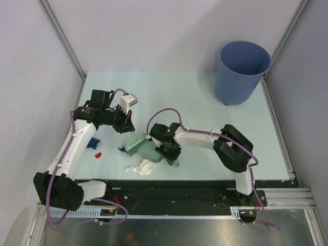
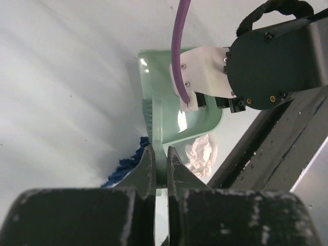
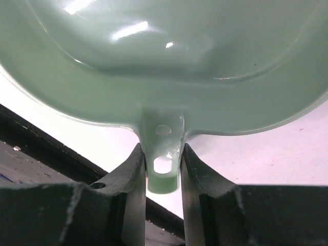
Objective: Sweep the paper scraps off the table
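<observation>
My left gripper [image 2: 160, 154] is shut on the handle of the pale green hand brush [image 2: 157, 123]; from above that gripper [image 1: 126, 124] sits just left of the brush head [image 1: 135, 143]. The right gripper [image 3: 163, 154] is shut on the handle tab of the pale green dustpan [image 3: 164, 61], which lies beside the brush [image 1: 151, 151]. Paper scraps lie on the table [image 1: 205, 102]: a white wad [image 1: 141, 168] in front of the dustpan, a dark blue one [image 1: 123, 149] by the brush, another blue one [image 1: 94, 142] and a red one [image 1: 98, 154] further left. The left wrist view shows the white wad [image 2: 202, 154] and a blue scrap [image 2: 125, 166].
A blue bucket [image 1: 243, 72] stands at the far right corner. Grey frame posts [image 1: 61, 36] rise at the table's back corners, and the black front rail [image 1: 179, 192] runs along the near edge. The right arm's wrist [image 2: 277, 56] hangs close over the dustpan.
</observation>
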`<state>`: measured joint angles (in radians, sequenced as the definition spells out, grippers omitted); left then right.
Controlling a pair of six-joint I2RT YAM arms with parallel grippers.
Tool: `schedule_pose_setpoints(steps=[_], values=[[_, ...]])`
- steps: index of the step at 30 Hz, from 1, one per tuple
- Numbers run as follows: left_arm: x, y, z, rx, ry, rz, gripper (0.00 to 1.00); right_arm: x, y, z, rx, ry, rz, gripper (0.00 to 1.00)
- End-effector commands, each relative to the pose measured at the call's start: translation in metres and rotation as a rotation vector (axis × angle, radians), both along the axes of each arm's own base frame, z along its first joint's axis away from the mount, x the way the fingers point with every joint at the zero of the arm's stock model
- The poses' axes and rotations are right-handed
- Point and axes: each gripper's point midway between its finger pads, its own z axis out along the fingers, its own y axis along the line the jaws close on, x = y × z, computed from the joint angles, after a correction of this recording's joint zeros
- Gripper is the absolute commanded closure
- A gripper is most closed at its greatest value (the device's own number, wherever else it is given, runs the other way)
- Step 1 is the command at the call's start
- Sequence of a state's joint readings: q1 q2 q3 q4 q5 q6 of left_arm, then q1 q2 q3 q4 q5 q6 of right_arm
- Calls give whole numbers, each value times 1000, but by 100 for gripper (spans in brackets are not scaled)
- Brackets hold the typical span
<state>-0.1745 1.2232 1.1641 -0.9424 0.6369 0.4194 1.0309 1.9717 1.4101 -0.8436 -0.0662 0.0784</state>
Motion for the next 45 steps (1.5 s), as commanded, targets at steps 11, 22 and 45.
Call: schedule_pose_setpoints(steps=[11,22,45], values=[[31,41,50,23,-136,163,100,19,-15,22,13,-80,-103,100],[30,59,33,120,-135,199,100,-49,-71,59,-193,6,-66,100],[15,71,-8,187,-46,208,100,-119,-56,20,-297,191,131,100]])
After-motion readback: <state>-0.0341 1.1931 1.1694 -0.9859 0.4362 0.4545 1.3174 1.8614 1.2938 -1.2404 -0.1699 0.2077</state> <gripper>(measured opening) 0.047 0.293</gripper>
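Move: The navy scrap under the brush lies about 4 cm left of the left hand, roughly level with it and 20 cm below. From that hand, the white scrap is some 11 cm back and 4 cm right, the dustpan's middle 3 cm back and 9 cm right, the red scrap 4 cm back and 15 cm left. From the right hand, the table's near edge is about 11 cm straight back, the white scrap 4 cm back and 14 cm left. The dustpan, still gripped by the right hand, edges about 2 cm forward, then is lifted some 5 cm and drawn back about 18 cm and right over the near edge, tilting roughly 25 degrees and starting to sink. The brush, still held left, rises and shifts forward-left over the navy scrap, then sinks on its left side, about 7 cm left of where it began. ##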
